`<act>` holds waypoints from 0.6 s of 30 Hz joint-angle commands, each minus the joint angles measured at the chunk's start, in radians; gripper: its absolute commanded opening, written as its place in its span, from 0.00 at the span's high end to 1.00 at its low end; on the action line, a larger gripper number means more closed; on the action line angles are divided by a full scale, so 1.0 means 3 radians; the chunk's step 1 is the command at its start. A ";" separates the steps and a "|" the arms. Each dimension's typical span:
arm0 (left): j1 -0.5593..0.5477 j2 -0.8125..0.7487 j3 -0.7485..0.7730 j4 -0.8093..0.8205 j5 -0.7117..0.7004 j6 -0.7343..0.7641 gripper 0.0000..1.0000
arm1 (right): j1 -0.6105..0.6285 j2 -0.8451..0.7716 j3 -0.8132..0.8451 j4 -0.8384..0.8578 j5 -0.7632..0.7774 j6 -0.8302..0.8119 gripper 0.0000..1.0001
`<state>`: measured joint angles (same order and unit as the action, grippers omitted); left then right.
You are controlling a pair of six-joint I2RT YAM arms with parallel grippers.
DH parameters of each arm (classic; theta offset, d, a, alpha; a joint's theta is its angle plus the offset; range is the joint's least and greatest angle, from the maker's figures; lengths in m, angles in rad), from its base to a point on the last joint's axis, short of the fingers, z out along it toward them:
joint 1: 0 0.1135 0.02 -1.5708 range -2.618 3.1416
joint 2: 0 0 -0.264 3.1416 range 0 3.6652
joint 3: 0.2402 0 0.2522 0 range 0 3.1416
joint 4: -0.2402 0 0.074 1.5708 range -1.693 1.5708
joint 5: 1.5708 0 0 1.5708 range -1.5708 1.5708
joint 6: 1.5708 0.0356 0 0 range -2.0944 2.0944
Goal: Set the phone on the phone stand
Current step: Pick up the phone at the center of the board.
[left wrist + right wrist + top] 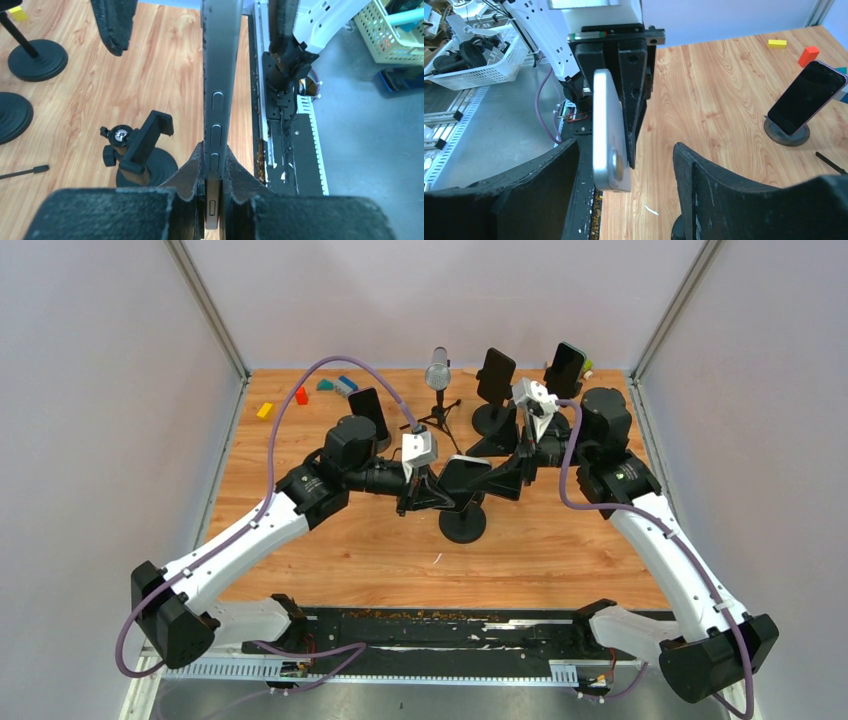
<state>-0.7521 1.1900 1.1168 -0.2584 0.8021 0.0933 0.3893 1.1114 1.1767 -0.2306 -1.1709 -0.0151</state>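
My left gripper (215, 156) is shut on the phone (220, 75), gripping its lower end, with the phone seen edge-on and its side buttons showing. From above, the phone (465, 475) hangs over the table's middle between both arms, my left gripper (437, 496) beside it. The phone stand (463, 525), black with a round base, sits just below it; its clamp head (145, 137) lies down and to the left of the phone. My right gripper (624, 167) is open, its fingers (724, 190) on either side of the phone's silver back (606, 125), apart from it.
Three other phones stand on holders at the back (495, 375), (565, 365) and left of centre (368, 410). A microphone on a tripod (438, 370) stands between them. Small coloured blocks (265, 410) lie at the back left. Metal rails (420, 625) run along the near edge.
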 commanded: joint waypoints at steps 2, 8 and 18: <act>0.0001 0.0083 -0.0014 0.0762 0.0173 -0.0474 1.00 | -0.0014 0.0028 -0.0012 0.0413 -0.0238 0.0319 0.36; -0.0003 0.0159 -0.0044 0.0999 0.0182 -0.0630 1.00 | -0.0009 0.0106 -0.0094 0.0533 -0.0284 0.0395 0.47; -0.0004 0.0182 -0.0105 0.1061 0.0195 -0.0660 1.00 | -0.0009 0.0161 -0.0091 0.0539 -0.0310 0.0417 0.67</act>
<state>-0.7521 1.2537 1.0908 -0.0319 0.8360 -0.0883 0.3893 1.1606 1.1378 -0.1131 -1.2327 0.0990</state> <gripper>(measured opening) 0.126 0.346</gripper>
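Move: The phone is held upright and slanting between the left fingers, its middle about 3 cm to their right, 1 cm ahead and 4 cm above. From the open right hand the phone's middle is roughly 5 cm left, 2 cm back and 2 cm lower. The empty stand is some 6 cm ahead of the right hand, 3 cm left and 26 cm below; a stand with a phone lies about 28 cm ahead of that hand, 23 cm left, 24 cm below. The left hand keeps its pinch on the phone and carries it about 2 cm to the right, with about 1 cm forward and a late 1 cm rise, bringing the phone's free long edge in between the right fingers while the wrist turns a few degrees. The right hand stays nearly in place, easing up a little, then sinking just under 2 cm and edging not quite 1 cm left towards the phone, as its fingers close from wide open to about half that gap around the phone's edge without yet clamping it. ##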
